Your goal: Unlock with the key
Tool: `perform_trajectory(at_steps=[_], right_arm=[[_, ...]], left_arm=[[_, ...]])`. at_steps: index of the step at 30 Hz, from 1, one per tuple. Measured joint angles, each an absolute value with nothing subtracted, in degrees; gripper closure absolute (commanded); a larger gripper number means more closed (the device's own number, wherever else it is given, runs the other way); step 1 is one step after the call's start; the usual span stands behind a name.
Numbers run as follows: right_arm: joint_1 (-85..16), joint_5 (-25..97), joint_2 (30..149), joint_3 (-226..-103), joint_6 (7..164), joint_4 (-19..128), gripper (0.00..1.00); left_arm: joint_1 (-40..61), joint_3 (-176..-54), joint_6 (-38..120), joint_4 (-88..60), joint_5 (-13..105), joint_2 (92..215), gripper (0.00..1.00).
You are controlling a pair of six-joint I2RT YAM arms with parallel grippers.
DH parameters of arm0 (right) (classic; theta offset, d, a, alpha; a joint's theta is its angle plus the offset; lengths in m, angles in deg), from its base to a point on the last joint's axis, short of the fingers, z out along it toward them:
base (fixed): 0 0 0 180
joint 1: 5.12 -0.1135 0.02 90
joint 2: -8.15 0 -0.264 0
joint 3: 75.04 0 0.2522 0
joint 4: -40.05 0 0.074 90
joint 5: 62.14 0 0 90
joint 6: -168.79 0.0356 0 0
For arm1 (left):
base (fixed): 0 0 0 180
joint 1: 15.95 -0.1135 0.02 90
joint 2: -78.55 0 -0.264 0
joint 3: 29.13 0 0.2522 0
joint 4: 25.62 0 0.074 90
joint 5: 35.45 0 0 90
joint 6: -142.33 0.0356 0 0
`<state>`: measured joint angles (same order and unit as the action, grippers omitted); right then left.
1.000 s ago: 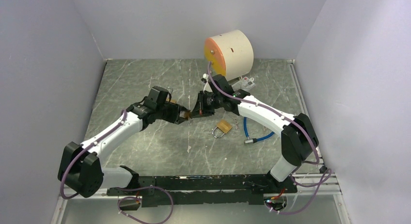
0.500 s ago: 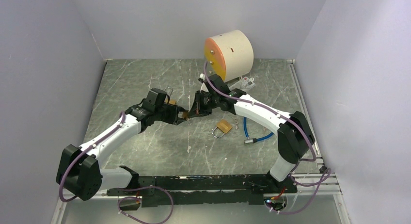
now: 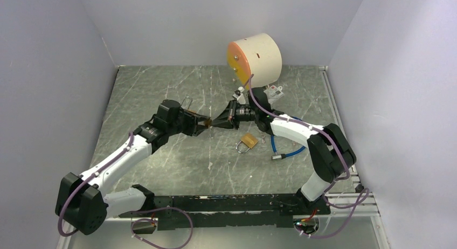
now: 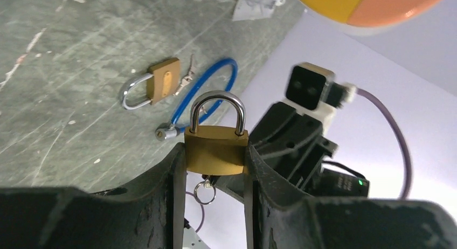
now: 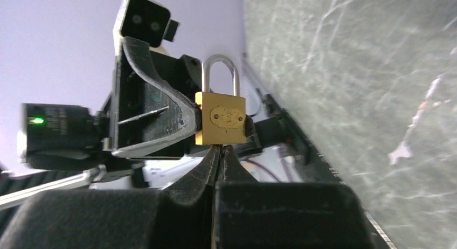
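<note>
A brass padlock (image 4: 216,149) with a steel shackle stands upright between the fingers of my left gripper (image 4: 215,158), which is shut on its body. Both shackle legs sit in the body. My right gripper (image 5: 220,151) is shut, its tips pressed against the padlock's (image 5: 221,119) underside. The key is pinched between them and mostly hidden. Only its ring (image 4: 205,194) shows, hanging below the lock. In the top view the left gripper (image 3: 203,123) and right gripper (image 3: 216,123) meet tip to tip above the middle of the table.
A second brass padlock (image 3: 248,141) lies on the table beside a blue cable lock (image 3: 285,150). A cream cylinder (image 3: 257,59) with an orange and yellow face stands at the back, and a small white tag (image 3: 274,90) lies by it. Grey walls close three sides.
Both arms have changed pose: the left arm has stretched out, and the right wrist has drawn back to the right and levelled. The padlock stays held between the two grippers.
</note>
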<state>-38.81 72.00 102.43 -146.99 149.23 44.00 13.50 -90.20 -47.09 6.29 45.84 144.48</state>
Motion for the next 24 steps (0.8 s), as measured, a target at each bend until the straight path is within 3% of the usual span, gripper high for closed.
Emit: perform_trajectory(at_steps=[10,12,14,16,18,24], right_arm=[[-37.32,71.94,99.06,-136.87,174.84,20.25,0.99],[-37.21,71.59,98.36,-136.83,175.59,18.93,0.78],[-36.97,71.65,97.36,-136.94,174.06,19.26,0.47],[-36.45,71.67,96.2,-137.05,171.33,20.36,0.33],[-35.22,71.54,94.25,-137.02,165.58,20.88,0.27],[-29.23,74.1,85.68,-136.35,150.61,20.79,0.25]], left_arm=[[13.9,-87.73,-41.4,-6.95,45.01,141.72,0.88],[13.92,-87.89,-39.37,-8.24,45.33,140.87,0.87],[14.18,-88.02,-36.38,-8.9,45.68,140.02,0.83],[14.42,-88.02,-32.9,-9.35,46.49,139.21,0.79],[14.6,-88.02,-28.57,-9.53,46.97,138.66,0.77],[14.84,-88.02,-12.62,-11.56,45.29,138.32,0.72]])
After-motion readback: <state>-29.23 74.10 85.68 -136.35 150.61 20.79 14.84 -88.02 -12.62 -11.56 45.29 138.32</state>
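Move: The small padlock is already pinched in the left fingertips, the right gripper's key, about 4 cm to the left hand's right and level with it, standing in its underside; from the right hand the padlock's middle lies some 4 cm left, 1 cm ahead and 1 cm lower. On the table about 18 cm below, the large padlock lies roughly 12 cm right of the right hand and 3 cm ahead, and the spare padlock with keys some 18 cm ahead and 6 cm left of the left hand. Lift both grippers together about 5 cm, the left keeping the small padlock pinched and tipping its fingers up towards level, the right rolling the held key against it. Then open the right fingers to let go of the key and draw that hand back to its right and up, away from the padlock, while the left stops rising and tips on, nearly 40 degrees in all. ##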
